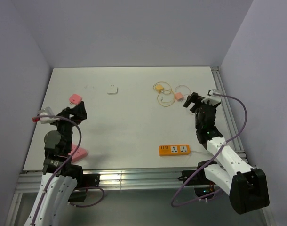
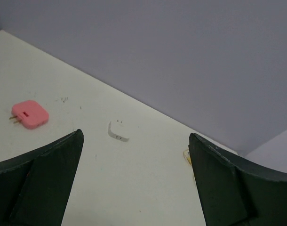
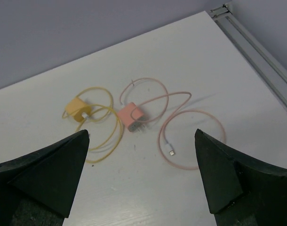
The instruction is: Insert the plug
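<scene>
An orange power strip lies near the table's front edge, right of centre. A pink charger plug with a looped pink cable and a yellow charger plug with a yellow cable lie at the back right. My right gripper hovers open just short of them, with nothing between its fingers. A white adapter and a pink adapter lie at the back left. Near the pink adapter my left gripper is open and holds nothing.
Another pink block lies by the left arm's base near the front edge. An aluminium rail runs along the table's right side. Purple walls close in the back and both sides.
</scene>
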`<action>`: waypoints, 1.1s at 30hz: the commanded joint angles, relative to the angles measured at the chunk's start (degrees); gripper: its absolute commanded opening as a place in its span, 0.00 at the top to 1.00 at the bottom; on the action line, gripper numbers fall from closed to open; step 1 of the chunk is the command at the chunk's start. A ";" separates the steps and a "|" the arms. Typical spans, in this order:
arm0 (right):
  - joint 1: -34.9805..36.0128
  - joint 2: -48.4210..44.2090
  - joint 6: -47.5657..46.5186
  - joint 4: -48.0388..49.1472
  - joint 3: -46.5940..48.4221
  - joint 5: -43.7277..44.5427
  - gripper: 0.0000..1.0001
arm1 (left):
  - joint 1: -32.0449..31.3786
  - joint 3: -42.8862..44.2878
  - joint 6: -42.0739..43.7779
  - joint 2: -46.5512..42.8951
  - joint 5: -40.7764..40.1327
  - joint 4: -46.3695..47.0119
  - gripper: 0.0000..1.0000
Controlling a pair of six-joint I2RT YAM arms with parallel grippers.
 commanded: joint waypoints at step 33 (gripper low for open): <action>-3.16 68.96 -8.92 -78.55 97.57 -12.66 0.29 | -0.41 30.77 -1.23 30.16 28.57 -27.71 0.25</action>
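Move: From the right hand, the salmon plug lies about 20 cm ahead, 2 cm to the left and some 17 cm below. The yellow plug is about 27 cm ahead of that hand and 12 cm left, the orange power strip about 18 cm back and 9 cm left, both on the table. From the left hand, the salmon plug is roughly 27 cm ahead, 52 cm to the right and 27 cm down; the white plug sits 34 cm ahead and 10 cm right at table height. Send the right gripper about 20 cm forward, swinging slightly left and dipping, then rising before it sinks over the salmon plug, while tipping the fingers down nearly 50 degrees and narrowing them by over a quarter, still empty. Lift the left gripper briefly, then carry it right and down towards mid-table, tilting down, turning clockwise and narrowing likewise. ##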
